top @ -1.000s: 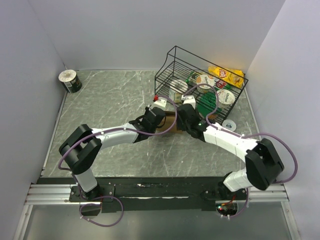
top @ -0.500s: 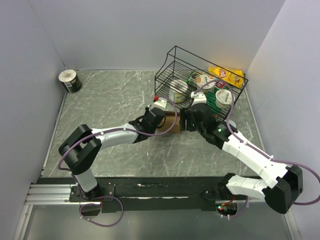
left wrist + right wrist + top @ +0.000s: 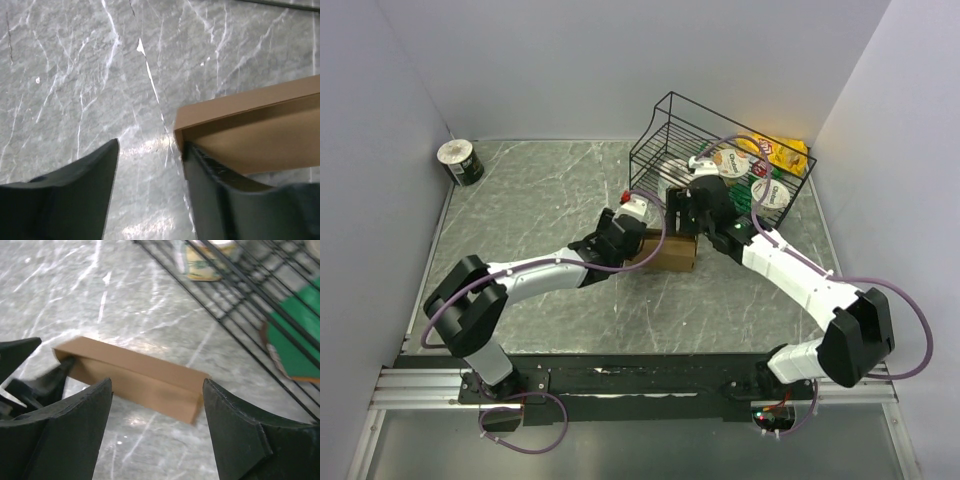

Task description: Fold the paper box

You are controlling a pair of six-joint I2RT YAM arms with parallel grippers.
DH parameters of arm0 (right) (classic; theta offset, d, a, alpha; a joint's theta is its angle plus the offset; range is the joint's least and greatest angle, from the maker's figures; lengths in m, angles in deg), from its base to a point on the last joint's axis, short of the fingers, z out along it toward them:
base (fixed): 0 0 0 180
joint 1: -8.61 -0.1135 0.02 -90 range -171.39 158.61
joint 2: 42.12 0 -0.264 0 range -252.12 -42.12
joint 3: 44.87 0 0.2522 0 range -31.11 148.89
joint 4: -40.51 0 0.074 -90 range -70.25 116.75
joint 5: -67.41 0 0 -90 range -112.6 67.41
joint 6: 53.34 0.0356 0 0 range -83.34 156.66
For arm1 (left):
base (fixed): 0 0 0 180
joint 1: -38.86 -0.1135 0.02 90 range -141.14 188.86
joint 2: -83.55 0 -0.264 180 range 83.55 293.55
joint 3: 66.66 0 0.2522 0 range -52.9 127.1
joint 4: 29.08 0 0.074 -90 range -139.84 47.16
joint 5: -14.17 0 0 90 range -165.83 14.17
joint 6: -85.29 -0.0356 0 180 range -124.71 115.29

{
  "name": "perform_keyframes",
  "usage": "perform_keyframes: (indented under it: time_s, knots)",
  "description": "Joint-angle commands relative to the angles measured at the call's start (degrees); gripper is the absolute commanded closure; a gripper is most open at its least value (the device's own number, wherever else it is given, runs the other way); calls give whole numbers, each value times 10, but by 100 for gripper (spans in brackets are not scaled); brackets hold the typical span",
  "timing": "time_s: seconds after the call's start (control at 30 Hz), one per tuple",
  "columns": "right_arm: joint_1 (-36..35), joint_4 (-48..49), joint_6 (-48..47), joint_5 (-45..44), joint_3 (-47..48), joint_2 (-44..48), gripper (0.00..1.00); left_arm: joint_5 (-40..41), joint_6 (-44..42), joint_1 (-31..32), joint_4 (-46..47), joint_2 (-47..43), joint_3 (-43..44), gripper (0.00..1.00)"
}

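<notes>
The paper box (image 3: 670,254) is a small brown cardboard box lying on the grey marble table just in front of the wire basket. My left gripper (image 3: 626,240) is open at its left end. In the left wrist view the right finger (image 3: 215,175) lies against the inside of the box's end wall (image 3: 240,107), and the left finger stands apart over bare table. My right gripper (image 3: 684,214) is open and empty, hovering just behind the box. In the right wrist view its jaws straddle the box (image 3: 135,371) from above without touching.
A black wire basket (image 3: 672,112) with food packets stands tilted at the back right, close behind the box; its wires show in the right wrist view (image 3: 235,277). A tape roll (image 3: 459,161) sits at the far left corner. Walls close in on three sides.
My right arm lifted off the box and swung back toward the basket, uncovering the box. My left gripper stayed at the box's left end, shifted slightly left.
</notes>
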Motion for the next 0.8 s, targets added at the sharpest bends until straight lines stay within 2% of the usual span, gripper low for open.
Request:
perform_keyframes:
  time_s: [0.0,0.17,0.3,0.33,0.47,0.77]
  knots:
    - [18,40,-26,57,50,-12,18,-42,14,5,-69,-25,-21,33]
    - [20,50,-13,36,32,-1,17,-49,20,5,-73,-51,-29,15]
    - [7,121,-1,-14,-47,21,17,-55,23,5,-72,-63,-35,1]
    - [3,139,1,-25,-60,22,18,-56,23,4,-74,-66,-35,4]
    - [-8,171,19,-58,-110,31,18,-55,27,5,-84,-69,-32,4]
    - [-38,195,48,-128,-150,17,16,-60,58,5,-112,-70,-7,4]
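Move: The folded box lies just below the left hand. Its middle is about 8 cm to the right, 1 cm back and 3 cm down, and its left end is already against that hand's right finger. From the right hand the box's middle is some 3 cm left, 2 cm back and 12 cm below. The wire rack's middle stands about 13 cm ahead and 8 cm right of the right hand, and the white tub in it is roughly 13 cm straight ahead, both some 10 cm lower. The left hand, its fingers already parting, draws back about 2.5 cm towards the robot with the wrist tipping slightly down and opens the gripper to nearly full width, its right finger staying at the left end of the box by the lid edge. The right hand, kept wide open, first eases some 1.5 cm forward and a little left and up, then turns and drops about 5.5 cm while drifting back, coming down over the right part of the box, with no touch there that can be made out. ##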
